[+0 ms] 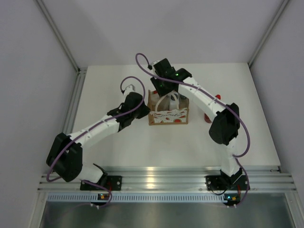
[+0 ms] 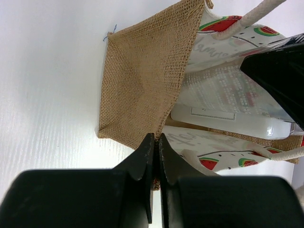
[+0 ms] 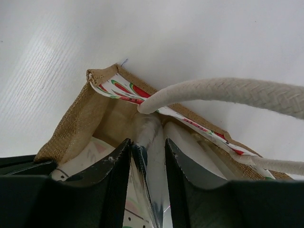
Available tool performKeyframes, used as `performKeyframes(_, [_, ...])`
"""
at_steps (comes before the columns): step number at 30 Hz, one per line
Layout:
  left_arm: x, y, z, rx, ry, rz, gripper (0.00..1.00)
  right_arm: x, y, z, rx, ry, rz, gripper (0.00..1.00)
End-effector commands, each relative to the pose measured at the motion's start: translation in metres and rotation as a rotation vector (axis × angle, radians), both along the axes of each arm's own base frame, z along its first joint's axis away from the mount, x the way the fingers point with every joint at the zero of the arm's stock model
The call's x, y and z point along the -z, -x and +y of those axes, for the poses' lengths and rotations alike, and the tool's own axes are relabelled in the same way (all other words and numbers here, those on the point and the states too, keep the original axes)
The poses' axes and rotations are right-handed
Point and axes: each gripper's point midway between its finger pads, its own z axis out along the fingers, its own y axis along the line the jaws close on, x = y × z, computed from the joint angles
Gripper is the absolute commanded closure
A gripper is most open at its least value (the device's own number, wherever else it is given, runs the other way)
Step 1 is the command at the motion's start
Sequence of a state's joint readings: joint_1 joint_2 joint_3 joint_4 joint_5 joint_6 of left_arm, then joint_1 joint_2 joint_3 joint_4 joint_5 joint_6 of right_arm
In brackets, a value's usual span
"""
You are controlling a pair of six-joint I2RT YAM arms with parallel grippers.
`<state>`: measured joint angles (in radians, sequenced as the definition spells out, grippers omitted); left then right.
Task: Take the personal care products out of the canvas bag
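Observation:
The canvas bag (image 1: pixel 168 113) stands upright mid-table, watermelon panel facing the arms. My left gripper (image 2: pixel 156 136) is shut on the bag's rim at its burlap end (image 2: pixel 142 85), holding the mouth apart. My right gripper (image 3: pixel 146 141) reaches down into the bag (image 3: pixel 76 123). Its fingers are closed on the flat end of a whitish-grey squeeze tube (image 3: pixel 154 159). In the left wrist view the same tube (image 2: pixel 223 111) lies inside the bag, beside the black right gripper (image 2: pixel 280 66). Part of a red bottle (image 1: pixel 217 97) shows on the table behind my right arm.
A cream rope handle (image 3: pixel 228 92) arches across just above my right fingers; the other handle (image 2: pixel 266 8) loops over the near side. The white table (image 1: pixel 118 85) ends at grey walls behind and at both sides.

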<state>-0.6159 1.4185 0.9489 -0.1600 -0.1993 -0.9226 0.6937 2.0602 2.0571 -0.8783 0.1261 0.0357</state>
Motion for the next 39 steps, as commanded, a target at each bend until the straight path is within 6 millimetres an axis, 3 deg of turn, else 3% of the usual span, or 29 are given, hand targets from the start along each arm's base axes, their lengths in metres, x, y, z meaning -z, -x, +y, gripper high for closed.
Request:
performKeyframes(1, [0.024,0.008,0.008,-0.004,-0.063,0.076,1.0,-0.01,0.009,-0.001,-0.038,0.012,0.011,0.66])
performKeyframes(6, [0.026,0.007,0.008,-0.004,-0.066,0.082,1.0,0.0,0.014,0.0,-0.051,0.021,0.049,0.67])
performKeyframes(16, [0.025,0.007,0.008,-0.002,-0.065,0.08,1.0,-0.03,0.012,0.005,-0.062,-0.033,-0.004,1.0])
performKeyframes(26, [0.024,0.007,0.009,-0.004,-0.065,0.077,1.0,-0.075,0.006,0.004,-0.032,-0.095,-0.103,1.0])
performKeyframes(31, [0.024,0.008,0.009,-0.007,-0.066,0.074,1.0,-0.086,0.005,0.002,-0.031,-0.11,-0.132,1.0])
performKeyframes(34, [0.024,0.008,0.01,-0.006,-0.068,0.075,1.0,-0.086,0.005,0.002,-0.038,-0.111,-0.141,1.0])
performKeyframes(39, [0.024,0.008,0.009,-0.004,-0.064,0.076,1.0,-0.051,-0.001,0.009,-0.048,-0.076,-0.076,1.0])
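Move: Just below the right fingertips, running down about 4 cm under them and some 3 cm left, 1 cm farther out, lies the middle of the clear-wrapped bottle. The white bottle stands roughly 6 cm to the right, 1 cm nearer the base and 8 cm down; the grey-capped bottle is about 11 cm right, level with the hand, 8 cm down. From the left hand, the clear-wrapped bottle is some 7 cm ahead, 5 cm right and 1 cm below. Easing about 1 cm back and a touch down onto the clear-wrapped bottle, the right hand closes its part-open fingers almost fully, pinching the clear wrapping between the tips, then draws up about 2 cm and holds there. The left hand keeps its closed grip on the canvas bag's left rim. ##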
